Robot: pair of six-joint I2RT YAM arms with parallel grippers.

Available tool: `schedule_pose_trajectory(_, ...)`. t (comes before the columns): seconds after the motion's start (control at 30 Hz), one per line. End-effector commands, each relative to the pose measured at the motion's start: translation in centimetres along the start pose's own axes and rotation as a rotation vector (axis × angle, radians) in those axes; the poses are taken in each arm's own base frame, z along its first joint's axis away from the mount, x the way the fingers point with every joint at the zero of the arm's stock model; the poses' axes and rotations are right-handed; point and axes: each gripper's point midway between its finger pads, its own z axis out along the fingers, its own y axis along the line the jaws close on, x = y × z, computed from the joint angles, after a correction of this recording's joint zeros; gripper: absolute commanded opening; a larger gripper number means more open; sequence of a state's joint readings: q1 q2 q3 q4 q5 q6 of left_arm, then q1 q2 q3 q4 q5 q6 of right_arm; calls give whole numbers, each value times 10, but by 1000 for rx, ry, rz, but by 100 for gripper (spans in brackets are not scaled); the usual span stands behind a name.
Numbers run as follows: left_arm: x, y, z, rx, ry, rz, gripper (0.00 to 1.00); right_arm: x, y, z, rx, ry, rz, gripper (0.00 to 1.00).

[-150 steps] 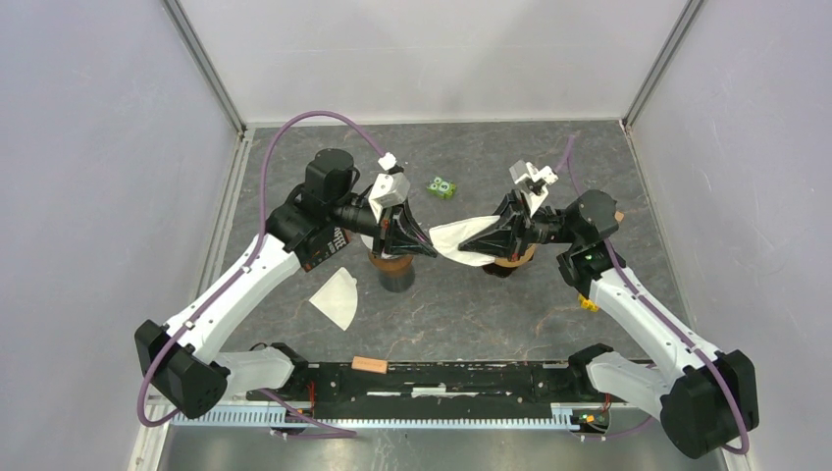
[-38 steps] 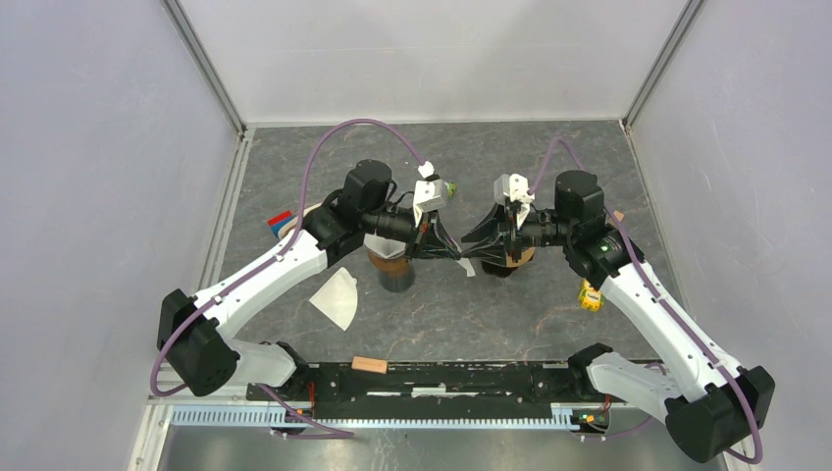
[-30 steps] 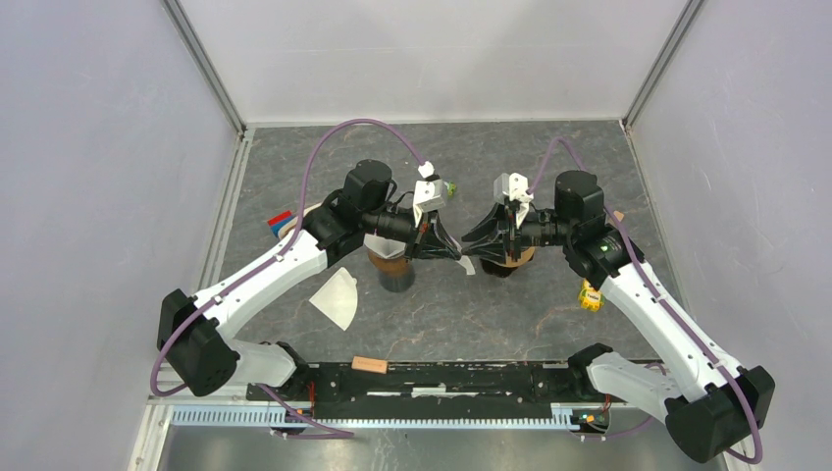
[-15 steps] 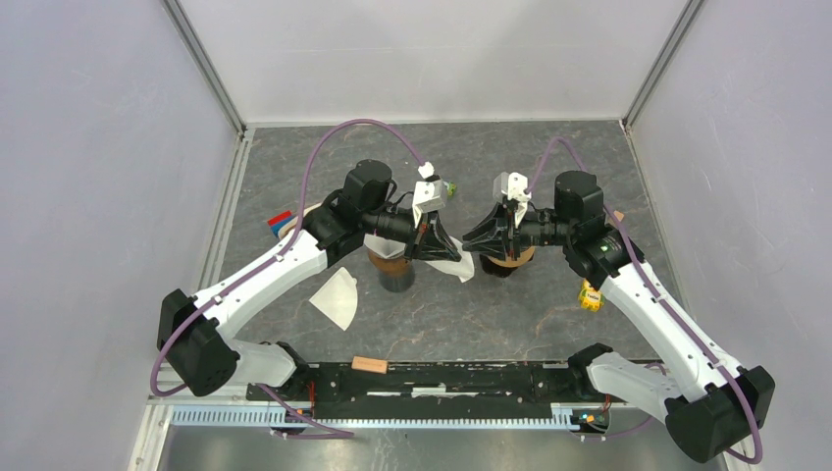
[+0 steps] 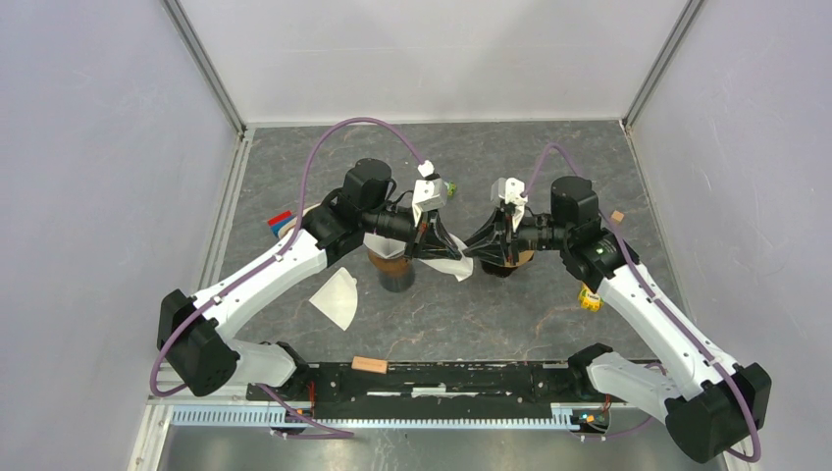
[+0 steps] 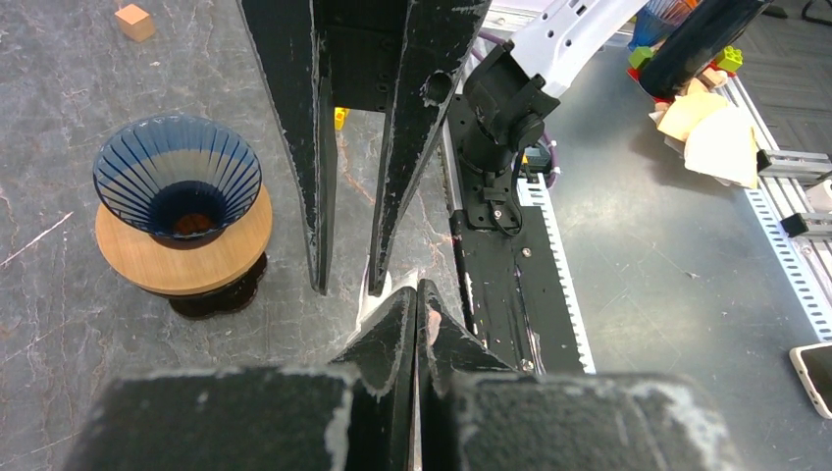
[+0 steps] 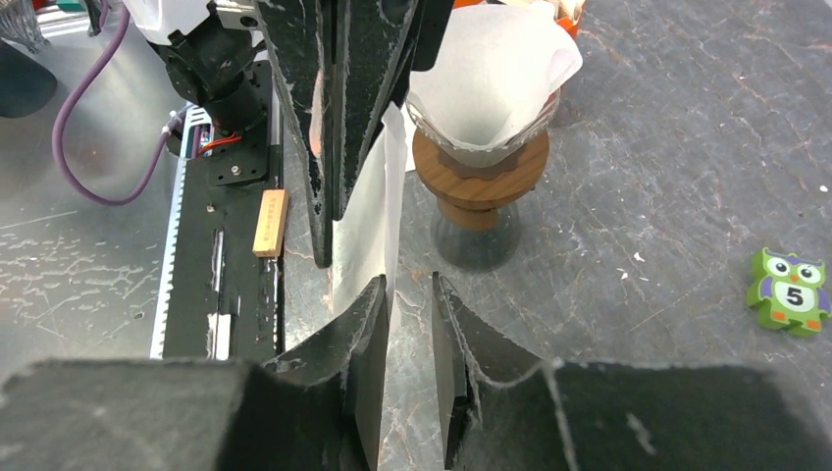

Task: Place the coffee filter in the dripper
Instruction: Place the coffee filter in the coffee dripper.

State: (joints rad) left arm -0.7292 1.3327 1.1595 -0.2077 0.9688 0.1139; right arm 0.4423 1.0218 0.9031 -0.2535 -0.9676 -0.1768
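Observation:
My left gripper [image 5: 457,253] is shut on the top edge of a white paper coffee filter [image 5: 458,268], which hangs above the table between two stands. In the right wrist view the filter [image 7: 368,216] hangs down from the left gripper [image 7: 329,240]. My right gripper [image 7: 410,283] faces it with its jaws open. The sheet's edge lies at the inner face of the left-hand finger [image 7: 365,319]. The empty blue dripper [image 6: 177,182] sits on a wooden ring just behind the right gripper [image 6: 345,289]. From above, the arm hides most of that dripper [image 5: 525,258].
A second dripper [image 7: 481,162] on a wooden ring over a glass holds a filter and stands under the left arm. A spare filter [image 5: 337,297] lies front left. Around are a green owl block [image 7: 788,291], a wooden bar [image 5: 370,365], a small cube [image 5: 618,216] and a yellow piece [image 5: 590,299].
The right gripper's jaws have narrowed and it has edged left toward the left gripper. The hanging filter has turned and shows wider from above than a second ago.

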Motion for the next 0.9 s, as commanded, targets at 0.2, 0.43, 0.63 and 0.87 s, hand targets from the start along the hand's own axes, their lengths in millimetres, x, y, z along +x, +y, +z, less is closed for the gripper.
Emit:
schedule_pose_trajectory(0.2, -16, 8, 3, -18, -29, 103, 2, -4, 11, 6, -76, -69, 37, 26)
schedule_pose_trajectory(0.43, -13, 9, 0, -45, -28, 111, 2, -9, -12, 1, 60, -40, -8, 0)
schedule_pose_trajectory(0.63, -18, 25, -2, -148, -31, 56, 17, -17, -66, -27, 398, 26, -33, 0)
schedule_pose_trajectory(0.87, -41, 54, 3, -273, -67, -95, 38, -31, -90, -47, 570, 38, -43, 0)
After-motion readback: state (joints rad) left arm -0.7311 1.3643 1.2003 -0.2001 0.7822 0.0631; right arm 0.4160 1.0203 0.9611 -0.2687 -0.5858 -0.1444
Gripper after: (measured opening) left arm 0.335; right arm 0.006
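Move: The coffee filter hangs from my closed left fingers, its middle about 1 cm back and 4 cm below them. From my right hand that middle is roughly 2 cm back, 3 cm left and 3 cm down, its edge already between my parted fingers. The blue dripper stands about 9 cm ahead of the right hand, 8 cm to its right and 12 cm below; the filter-lined glass dripper is some 5 cm ahead, 13 cm left and 12 cm below. With my right hand I sink about 1 cm and close the fingers on the filter's edge while my left keeps its pinch. Then I open my left fingers about a third to let go and ease that hand forward, as the right carries the filter about 7 cm forward and 3 cm right towards the blue dripper, turning some 25 degrees clockwise and rising slightly at the end. ##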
